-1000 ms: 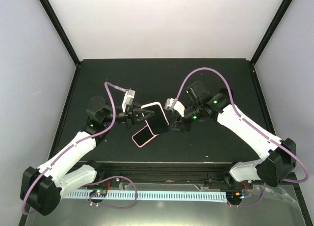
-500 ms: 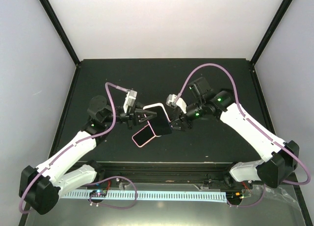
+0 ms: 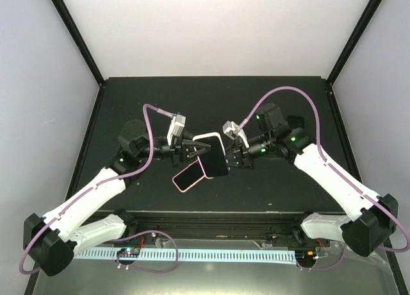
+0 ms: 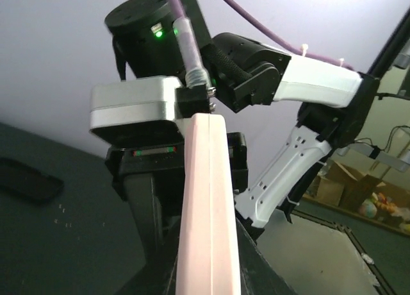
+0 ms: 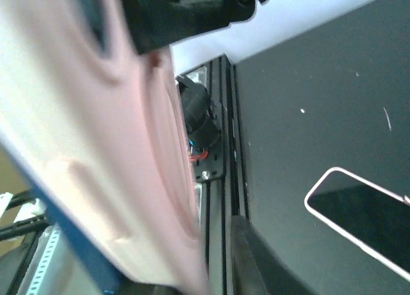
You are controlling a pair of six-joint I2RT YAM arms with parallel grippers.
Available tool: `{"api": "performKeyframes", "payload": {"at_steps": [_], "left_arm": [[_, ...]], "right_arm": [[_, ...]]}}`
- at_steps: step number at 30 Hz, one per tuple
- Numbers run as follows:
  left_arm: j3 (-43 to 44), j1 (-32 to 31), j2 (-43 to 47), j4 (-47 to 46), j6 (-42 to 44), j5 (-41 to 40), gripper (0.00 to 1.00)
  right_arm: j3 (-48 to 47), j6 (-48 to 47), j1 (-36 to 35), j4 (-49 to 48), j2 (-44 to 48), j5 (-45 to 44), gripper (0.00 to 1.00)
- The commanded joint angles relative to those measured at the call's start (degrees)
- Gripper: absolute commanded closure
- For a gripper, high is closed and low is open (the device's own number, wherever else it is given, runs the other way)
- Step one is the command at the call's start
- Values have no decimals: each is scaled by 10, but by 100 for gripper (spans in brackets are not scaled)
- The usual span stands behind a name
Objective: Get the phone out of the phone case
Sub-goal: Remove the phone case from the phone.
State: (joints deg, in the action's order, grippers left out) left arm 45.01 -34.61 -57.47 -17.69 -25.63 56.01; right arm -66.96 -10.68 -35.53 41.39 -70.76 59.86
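Observation:
A phone with a black screen in a pink case (image 3: 213, 155) is held tilted above the dark table between both grippers. My left gripper (image 3: 190, 148) is shut on the case's left edge. In the left wrist view the case (image 4: 208, 205) stands edge-on between the fingers. My right gripper (image 3: 233, 156) grips the right edge. In the right wrist view the pink case (image 5: 122, 160) fills the left, blurred, with a blue strip below it. One dark finger (image 5: 253, 263) shows close beside it and the other is hidden.
A second phone with a pink rim (image 3: 191, 176) lies flat on the table just below the held one; it also shows in the right wrist view (image 5: 362, 218). A dark flat thing (image 4: 29, 179) lies on the table. A black rail (image 3: 211, 219) runs along the near edge.
Both grippers and the held cased phone have shifted a little to the right and away from the near edge. The phone on the table has not moved.

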Motion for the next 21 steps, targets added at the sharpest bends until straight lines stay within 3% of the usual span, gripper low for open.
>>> {"api": "performKeyframes", "payload": {"at_steps": [1,3,4,9,10,15,21], "left_arm": [[6,-21,-46,107,25,-207,89],[27,-20,-53,119,31,-300,82],[37,-20,-57,120,34,-351,78],[78,-20,-73,132,49,-509,39],[83,-21,-71,138,51,-541,36],[71,-48,-66,168,92,-659,31],[8,-182,-92,163,174,-795,31]], "right_arm": [[40,137,-9,-248,15,162,88],[87,193,9,-303,25,167,99],[108,215,19,-322,27,168,99],[202,260,78,-349,16,135,99],[226,285,88,-376,15,119,99],[288,355,121,-435,-13,24,99],[223,380,125,-345,-142,-25,99]]}}
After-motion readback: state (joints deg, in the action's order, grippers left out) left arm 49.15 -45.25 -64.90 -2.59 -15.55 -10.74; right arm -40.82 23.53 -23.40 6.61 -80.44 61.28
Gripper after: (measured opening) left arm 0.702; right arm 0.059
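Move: Edge to edge between the hands hangs the phone in its pink case: the left hand, fingers still shut on the case's left side, has the case's middle some 4 cm to its right and 3 cm below. From the right hand, closing at the lower right side, it lies roughly 5 cm left and 3 cm higher. The other pink phone lies on the table about 14 cm ahead and 13 cm left of the right hand, 28 cm down; the black case is some 40 cm ahead and 35 cm right. Closing on the lower right side of the pink case, the right hand takes over the phone and carries it down about 14 cm, then also forward some 7 cm, tipping downward and turning clockwise. The left hand opens wide, lets go of the left side and goes forward about 14 cm and down half as far, away from the case, turning some 55 degrees counter-clockwise. ##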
